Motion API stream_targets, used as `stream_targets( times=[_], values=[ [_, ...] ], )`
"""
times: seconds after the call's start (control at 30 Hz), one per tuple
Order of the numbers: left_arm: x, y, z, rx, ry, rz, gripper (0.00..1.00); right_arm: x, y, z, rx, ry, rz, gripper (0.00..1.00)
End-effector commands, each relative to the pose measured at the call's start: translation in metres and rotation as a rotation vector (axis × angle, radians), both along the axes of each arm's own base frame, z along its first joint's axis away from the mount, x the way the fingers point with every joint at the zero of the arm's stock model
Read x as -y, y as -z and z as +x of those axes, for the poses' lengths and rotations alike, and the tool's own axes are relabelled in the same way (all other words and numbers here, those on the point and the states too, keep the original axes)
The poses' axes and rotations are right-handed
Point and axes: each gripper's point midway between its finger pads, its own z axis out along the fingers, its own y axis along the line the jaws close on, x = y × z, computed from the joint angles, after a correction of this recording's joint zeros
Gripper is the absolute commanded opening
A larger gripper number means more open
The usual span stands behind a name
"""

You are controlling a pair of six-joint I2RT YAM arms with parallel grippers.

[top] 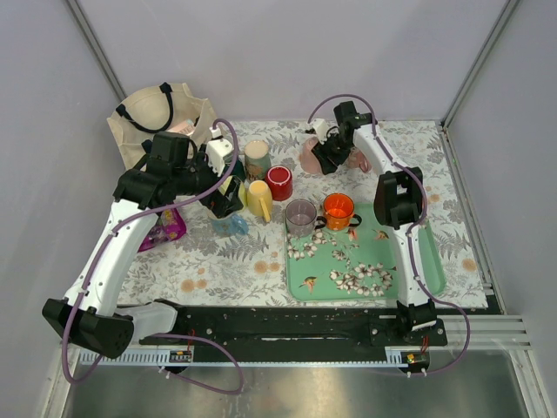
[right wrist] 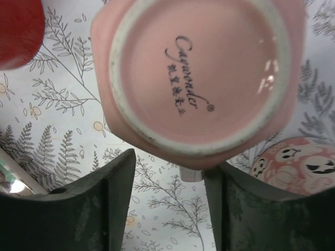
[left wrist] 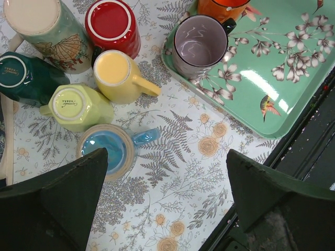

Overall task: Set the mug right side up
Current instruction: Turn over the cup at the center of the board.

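Note:
A pink mug [right wrist: 199, 73] stands upside down on the flowered cloth at the back, its stamped base facing up; it also shows in the top view [top: 309, 159]. My right gripper [right wrist: 170, 164] is open just off the mug's near edge, and a small whitish piece below the mug's edge [right wrist: 191, 175] lies between the fingers without touching them. It is at the back centre in the top view [top: 329, 155]. My left gripper [left wrist: 166, 162] is open and empty above the cloth beside a blue mug [left wrist: 107, 151]; the top view shows it [top: 228, 200] over the mug cluster.
Upside-down yellow [left wrist: 115, 73], lime [left wrist: 76, 104], red [left wrist: 111, 23] and dark green [left wrist: 15, 76] mugs and a tall shell mug [left wrist: 39, 23] crowd the left. A grey mug [left wrist: 196, 44] and an orange mug [top: 338, 210] stand on the green tray [top: 422, 261]. A ghost-print mug [right wrist: 296, 162] and a tote bag [top: 157, 113] are nearby.

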Motion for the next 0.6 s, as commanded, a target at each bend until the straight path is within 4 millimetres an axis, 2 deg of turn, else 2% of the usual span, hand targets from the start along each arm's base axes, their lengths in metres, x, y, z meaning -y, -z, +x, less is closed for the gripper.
stream_targets(
  times=[0.0, 0.13, 0.27, 0.33, 0.37, 0.47, 0.5, 0.57],
  values=[
    [0.004, -0.018, 0.002, 0.061, 0.011, -0.036, 0.98, 0.005, -0.003, -0.007, -0.029, 0.033, -0.005, 0.59],
    [0.006, -0.018, 0.002, 0.055, 0.008, -0.046, 0.98, 0.001, -0.005, 0.001, -0.018, 0.079, 0.022, 0.53],
    [0.005, -0.015, 0.001, 0.041, 0.001, -0.048, 0.98, -0.004, 0.000, 0.008, -0.014, 0.122, 0.029, 0.51],
    [0.005, -0.014, 0.000, 0.040, -0.001, -0.046, 0.98, -0.004, 0.004, 0.008, -0.013, 0.128, 0.006, 0.47],
    [0.005, -0.014, 0.001, 0.039, -0.001, -0.045, 0.98, -0.003, 0.005, 0.007, -0.017, 0.124, 0.000, 0.41],
    [0.004, -0.014, 0.002, 0.043, -0.007, -0.040, 0.98, -0.008, -0.002, -0.002, -0.039, 0.075, 0.045, 0.07],
    [0.003, -0.015, 0.003, 0.050, -0.006, -0.038, 0.98, -0.009, -0.008, -0.002, -0.035, 0.079, 0.055, 0.00],
    [0.003, -0.016, 0.004, 0.060, 0.001, -0.030, 0.97, -0.011, -0.023, -0.004, -0.027, 0.073, 0.087, 0.00]
  ],
)
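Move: The upside-down pink mug stands close to the right hand, its middle about 4 cm to the left and 3 cm ahead, near fingertip height, with its handle between the open fingers. The ghost mug is some 6 cm right and 5 cm ahead; the red mug is about 13 cm left and 4 cm back; the orange mug is 3 cm right and 13 cm back, lower. From the left hand, the pink mug lies roughly 25 cm ahead, 20 cm right and 22 cm below. The pink mug's handle is what the right hand closes on: the hand sinks about 1 cm beside the mug, easing back slightly and then forward again, while turning some 5 degrees clockwise. The fingers, two-thirds open, narrow slowly and then close quickly to pinch the handle, almost shut, close against the mug's side. ##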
